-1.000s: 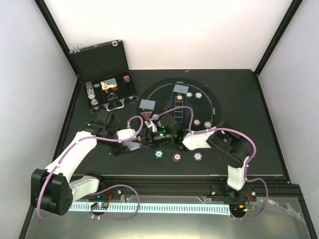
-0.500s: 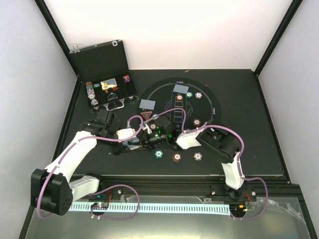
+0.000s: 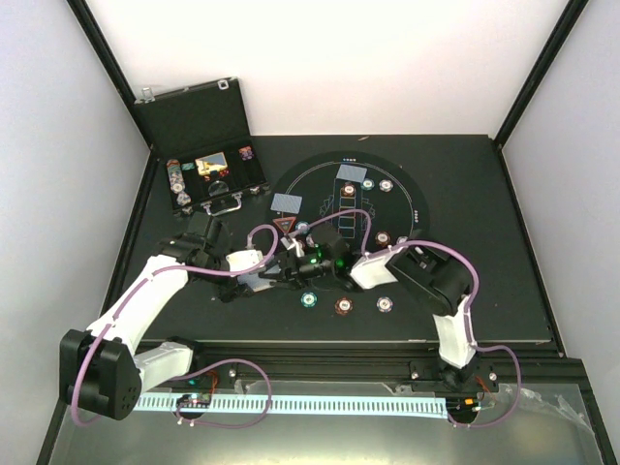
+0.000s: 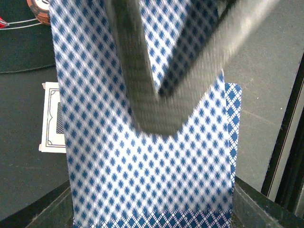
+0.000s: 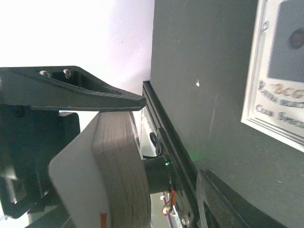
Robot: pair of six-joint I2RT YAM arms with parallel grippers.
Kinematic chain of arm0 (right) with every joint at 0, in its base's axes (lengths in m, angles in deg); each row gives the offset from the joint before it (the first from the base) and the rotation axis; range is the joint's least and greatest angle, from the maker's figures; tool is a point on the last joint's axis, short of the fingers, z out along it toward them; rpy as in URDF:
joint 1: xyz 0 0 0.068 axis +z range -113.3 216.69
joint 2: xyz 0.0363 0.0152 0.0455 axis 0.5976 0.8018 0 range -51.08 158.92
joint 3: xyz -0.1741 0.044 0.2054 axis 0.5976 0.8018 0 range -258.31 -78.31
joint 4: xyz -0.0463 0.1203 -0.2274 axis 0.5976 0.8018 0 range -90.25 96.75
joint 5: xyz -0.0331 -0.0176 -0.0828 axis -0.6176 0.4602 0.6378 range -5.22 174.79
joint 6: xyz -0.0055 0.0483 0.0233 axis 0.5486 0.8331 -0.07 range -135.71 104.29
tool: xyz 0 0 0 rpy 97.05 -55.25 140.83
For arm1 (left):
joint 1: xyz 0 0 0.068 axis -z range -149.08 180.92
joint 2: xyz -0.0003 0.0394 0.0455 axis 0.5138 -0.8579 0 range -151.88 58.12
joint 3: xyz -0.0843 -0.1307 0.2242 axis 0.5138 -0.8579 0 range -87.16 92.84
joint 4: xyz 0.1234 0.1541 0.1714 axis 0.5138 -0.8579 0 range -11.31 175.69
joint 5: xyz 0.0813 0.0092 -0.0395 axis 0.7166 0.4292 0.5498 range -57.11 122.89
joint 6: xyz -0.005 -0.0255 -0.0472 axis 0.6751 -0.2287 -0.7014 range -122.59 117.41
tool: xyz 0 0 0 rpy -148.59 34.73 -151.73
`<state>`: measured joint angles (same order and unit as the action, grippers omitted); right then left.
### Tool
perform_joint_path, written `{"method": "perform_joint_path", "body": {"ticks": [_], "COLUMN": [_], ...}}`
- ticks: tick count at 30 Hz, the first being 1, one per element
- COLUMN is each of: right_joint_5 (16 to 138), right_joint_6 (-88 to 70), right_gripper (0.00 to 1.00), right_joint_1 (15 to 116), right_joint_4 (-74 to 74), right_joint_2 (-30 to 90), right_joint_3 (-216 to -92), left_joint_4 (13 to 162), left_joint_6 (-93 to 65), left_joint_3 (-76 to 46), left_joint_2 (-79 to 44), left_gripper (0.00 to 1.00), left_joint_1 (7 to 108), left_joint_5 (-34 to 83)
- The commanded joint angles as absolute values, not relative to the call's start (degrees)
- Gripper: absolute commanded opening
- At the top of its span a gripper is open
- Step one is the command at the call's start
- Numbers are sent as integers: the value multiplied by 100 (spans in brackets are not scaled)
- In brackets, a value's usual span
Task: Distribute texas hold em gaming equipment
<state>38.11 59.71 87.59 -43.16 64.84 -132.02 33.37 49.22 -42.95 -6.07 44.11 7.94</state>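
Observation:
My left gripper [image 3: 254, 281] is shut on a deck of playing cards [image 4: 142, 180] with blue patterned backs, which fills the left wrist view. My right gripper [image 3: 289, 267] is at that deck, and its dark fingers [image 4: 137, 95] lie across the top card. In the right wrist view the deck's edge [image 5: 118, 166] rests against one finger [image 5: 95, 95]. A gap shows to the other finger [image 5: 228, 199], so the right gripper [image 5: 173, 137] stands open. Two cards [image 3: 288, 202] [image 3: 353, 173], a red triangle marker [image 3: 285, 225] and several chips [image 3: 310, 298] [image 3: 342, 305] [image 3: 385, 304] lie on the round mat [image 3: 417, 208].
An open black case [image 3: 208, 126] holding more chips stands at the back left. A white-bordered card [image 4: 52, 118] lies on the table under the deck. The table's front rail [image 3: 349, 354] runs just behind the arms' bases.
The right arm's gripper stays at the deck with its jaws narrowing. The left arm and the deck have not moved.

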Motion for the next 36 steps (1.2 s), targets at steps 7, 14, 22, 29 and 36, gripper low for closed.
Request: {"method": "perform_joint_path", "body": {"ticks": [7, 14, 22, 29, 36], "right_joint_5": [4073, 4051, 3990, 3838, 4063], "right_joint_6": [5491, 5787, 5449, 3972, 2569], "right_gripper": [31, 3, 1, 1, 1], "right_joint_1": [8395, 8378, 7895, 6181, 4556], "right_joint_4": [-3695, -4163, -3712, -1724, 108], "right_joint_2": [5769, 5498, 4711, 3654, 2884], "right_joint_3": [-12733, -12559, -12063, -11412, -10914], "left_joint_4": [3279, 3295, 3322, 3306, 3339], "left_joint_6": [4926, 4926, 4940, 4935, 4955], "left_joint_3": [-4045, -4071, -4112, -4102, -4154], "left_joint_2": [-481, -482, -483, -483, -494], "left_gripper": [2, 2, 2, 2, 2], "left_joint_1": [4379, 4380, 4376, 4379, 4377], "left_joint_5": [582, 601, 643, 651, 654]}}
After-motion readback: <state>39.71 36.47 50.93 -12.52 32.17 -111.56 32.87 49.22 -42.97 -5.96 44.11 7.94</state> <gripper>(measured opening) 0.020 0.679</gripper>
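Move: The top card, already slid partly off the deck's right end, has its middle about 2 cm left, 1 cm back and 1 cm below the right hand, whose fingers are at it. The deck's middle is some 5 cm left and 1 cm back. On the table, green chips are 8 cm right and 7 back, and blue chips by the mat's near edge 21 right and 4 ahead. From the left hand the card is about 4 cm right and 1 above. While the left hand stays put and keeps its grip on the deck, the right hand backs off about 3 cm to the right and a little forward, its fingers closing from half open to shut and pinching the top card by its free end. It lifts a few centimetres to draw the card clear, then sweeps quickly right and forward across the near part of the mat towards the blue chips, about 25 cm right and 10 forward overall, turning some 30 degrees clockwise and sinking again at the end. ##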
